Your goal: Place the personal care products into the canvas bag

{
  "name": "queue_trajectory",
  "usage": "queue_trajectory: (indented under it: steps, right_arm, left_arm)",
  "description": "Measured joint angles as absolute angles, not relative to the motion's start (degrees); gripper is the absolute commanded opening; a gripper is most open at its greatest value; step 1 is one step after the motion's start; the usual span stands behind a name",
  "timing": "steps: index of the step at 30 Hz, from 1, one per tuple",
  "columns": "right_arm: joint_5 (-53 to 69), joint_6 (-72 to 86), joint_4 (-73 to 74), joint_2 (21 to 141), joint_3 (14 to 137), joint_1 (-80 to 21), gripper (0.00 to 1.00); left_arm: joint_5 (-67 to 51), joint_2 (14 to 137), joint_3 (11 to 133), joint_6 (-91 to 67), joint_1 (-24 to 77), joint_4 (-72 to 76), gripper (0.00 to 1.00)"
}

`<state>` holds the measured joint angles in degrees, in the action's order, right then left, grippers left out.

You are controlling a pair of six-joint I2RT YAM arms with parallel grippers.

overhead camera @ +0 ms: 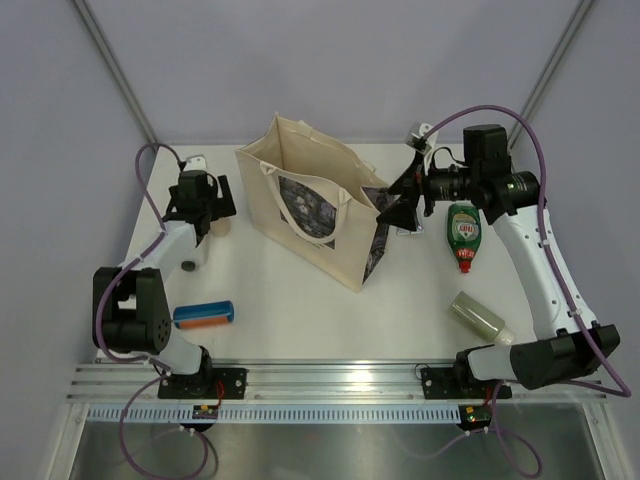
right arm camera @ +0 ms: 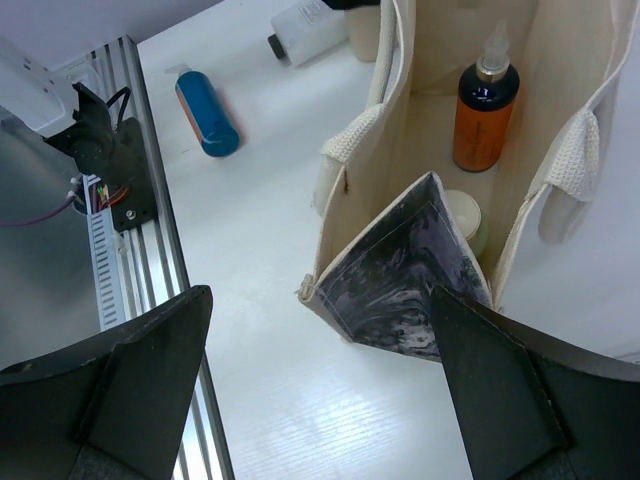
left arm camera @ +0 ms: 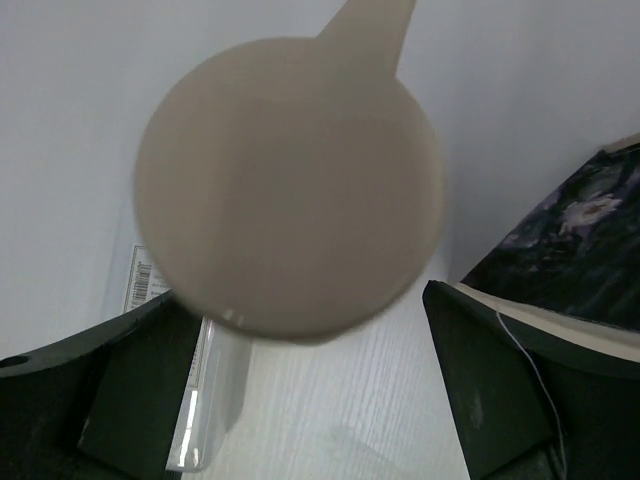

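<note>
The cream canvas bag (overhead camera: 318,200) stands open mid-table. In the right wrist view the bag (right arm camera: 440,60) holds an orange spray bottle (right arm camera: 484,103) and a sage-green bottle (right arm camera: 466,218). My right gripper (overhead camera: 390,212) is open and empty at the bag's right end, also in its own view (right arm camera: 320,400). My left gripper (overhead camera: 205,212) is open over the upright beige bottle (overhead camera: 218,227), whose blurred top (left arm camera: 288,185) fills its view between the jaws (left arm camera: 310,400), untouched. A grey tube (left arm camera: 205,400) lies beside it. The white box is partly in view behind my right gripper.
A blue-orange cylinder (overhead camera: 203,314) lies at the front left. A green red-capped bottle (overhead camera: 462,232) and a sage-green bottle (overhead camera: 481,318) lie right of the bag. The metal rail (overhead camera: 300,375) runs along the near edge.
</note>
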<state>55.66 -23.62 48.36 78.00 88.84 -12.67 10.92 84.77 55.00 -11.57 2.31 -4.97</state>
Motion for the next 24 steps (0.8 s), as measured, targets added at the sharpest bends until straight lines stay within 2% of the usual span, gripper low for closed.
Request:
queue_trajectory:
  steps: [5,14,17,18,21,22,24]
  right_arm:
    - [56.5,-23.6,48.3,74.6,88.8,-12.0,0.98]
    - [56.7,-23.4,48.2,73.7,88.1,-11.2,0.98]
    - [56.7,-23.1,47.9,73.7,87.5,-11.1,0.98]
    - [56.7,-22.9,47.8,73.7,87.3,-11.1,0.98]
    - [56.7,-22.7,47.8,73.7,86.7,-11.1,0.98]
    - [56.7,-22.7,47.7,73.6,86.4,-11.1,0.98]
    - [56.7,-22.5,47.7,73.6,86.1,-11.1,0.98]
  left_arm:
    - [12.5,90.7,55.9,-10.5,2.1,-4.1,0.91]
    - [13.5,92.0,56.9,-10.3,1.4,-0.9,0.81]
    - [13.1,93.3,58.2,-10.3,1.4,-0.1,0.68]
    - [12.9,93.9,58.6,-10.3,1.4,0.1,0.58]
    - [11.9,94.8,59.3,-10.0,1.3,0.6,0.45]
    - [11.6,94.9,59.4,-9.9,1.1,0.7,0.36]
    - [10.7,94.9,59.5,-9.6,0.8,0.7,0.25]
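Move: The beige pump bottle stands about 4 cm ahead of the left hand and 1 cm to its left, its middle some 4 cm lower. The white bottle lies about 8 cm to the hand's left and 1 cm ahead, 11 cm down; the canvas bag's middle is some 25 cm to the right and 3 cm ahead, a little lower. From the right hand the pump bottle is about 40 cm left, 18 cm ahead and 24 cm down. The left hand dips about 3 cm, slides 4 cm forward around the pump bottle and closes on its sides. ##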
